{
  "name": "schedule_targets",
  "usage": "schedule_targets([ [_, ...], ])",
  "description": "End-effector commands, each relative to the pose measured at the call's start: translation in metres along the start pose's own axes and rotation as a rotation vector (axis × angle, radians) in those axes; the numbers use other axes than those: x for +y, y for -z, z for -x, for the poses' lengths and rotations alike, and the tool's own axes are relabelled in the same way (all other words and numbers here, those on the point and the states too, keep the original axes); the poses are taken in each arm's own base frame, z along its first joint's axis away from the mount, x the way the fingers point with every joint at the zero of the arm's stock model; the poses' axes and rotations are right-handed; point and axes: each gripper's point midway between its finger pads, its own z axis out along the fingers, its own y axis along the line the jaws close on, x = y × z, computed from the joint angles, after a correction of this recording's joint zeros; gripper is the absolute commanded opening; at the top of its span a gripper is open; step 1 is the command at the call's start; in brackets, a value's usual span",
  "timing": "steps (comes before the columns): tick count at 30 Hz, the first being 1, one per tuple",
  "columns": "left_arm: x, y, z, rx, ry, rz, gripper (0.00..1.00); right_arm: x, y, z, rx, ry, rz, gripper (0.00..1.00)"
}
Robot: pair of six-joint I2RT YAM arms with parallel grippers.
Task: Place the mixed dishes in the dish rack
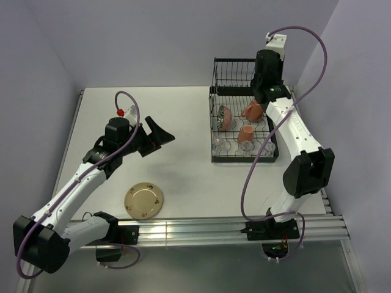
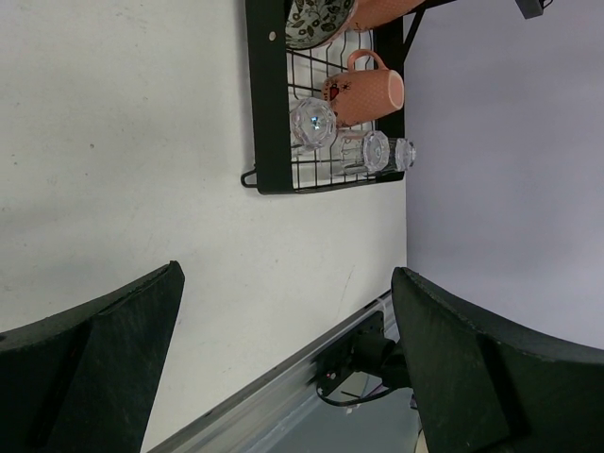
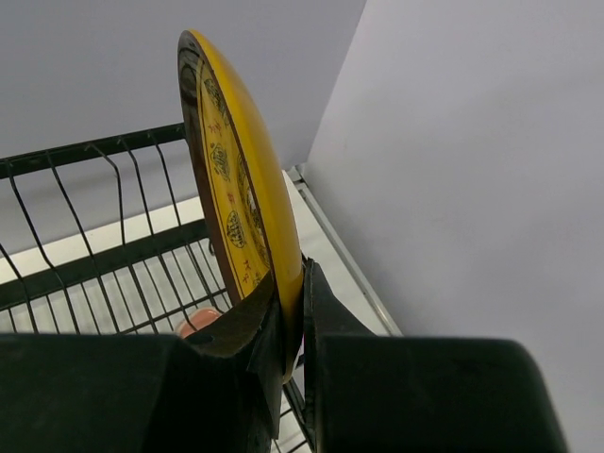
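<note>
My right gripper is shut on the lower rim of the yellow patterned plate and holds it upright on edge over the black wire dish rack. In the top view the right gripper is above the taller back section of the rack. A dark patterned bowl, two orange mugs and three clear glasses sit in the rack. The tan speckled plate lies flat on the table near the front. My left gripper is open and empty, above the table's middle.
The left wrist view shows the rack's near corner, the bowl, a mug and the glasses. The table's metal front rail and the purple walls bound the space. The rack stands close to the right wall.
</note>
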Motion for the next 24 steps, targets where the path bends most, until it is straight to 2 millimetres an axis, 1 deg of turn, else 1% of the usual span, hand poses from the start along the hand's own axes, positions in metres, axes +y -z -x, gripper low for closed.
schedule_targets([
  [1, -0.007, -0.001, 0.003, -0.014, -0.043, -0.043, 0.98, 0.006, -0.004, 0.008, -0.035, -0.048, 0.027, 0.0],
  [4, -0.006, -0.002, 0.003, -0.01, -0.041, -0.039, 0.98, 0.011, -0.006, 0.005, -0.026, -0.05, 0.038, 0.0],
  [5, -0.005, -0.003, 0.002, -0.008, -0.038, -0.037, 0.98, 0.014, -0.008, 0.001, -0.017, -0.04, 0.04, 0.0],
  [9, -0.004, -0.003, 0.002, -0.008, -0.041, -0.035, 0.98, 0.018, -0.012, -0.004, -0.009, -0.034, 0.041, 0.0],
  [18, -0.002, -0.004, 0.001, -0.004, -0.047, -0.029, 0.98, 0.034, -0.024, -0.025, 0.037, 0.02, 0.044, 0.0],
  [24, -0.001, -0.005, 0.001, -0.001, -0.052, -0.024, 0.98, 0.042, -0.031, -0.031, 0.053, 0.037, 0.054, 0.0],
])
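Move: My right hand already holds the yellow plate on edge. The upper tier's right-end slots lie about 10 cm ahead, 3 cm to the left and 10 cm below; that tier's middle is some 11 cm ahead, 13 left and 11 below. The orange mug at the back of the lower tier sits roughly 6 cm ahead, 8 left and 28 below. From my left hand, those slots are about 32 cm ahead, 44 right and 3 above. Keeping the yellow plate pinched upright by its edge, I bring my right hand down about 6 cm and some 3 cm forward, towards the right-end slots of the upper tier. I sink slowly at first, then faster, tip the fingers down around 5 degrees and leave the grip closed. ##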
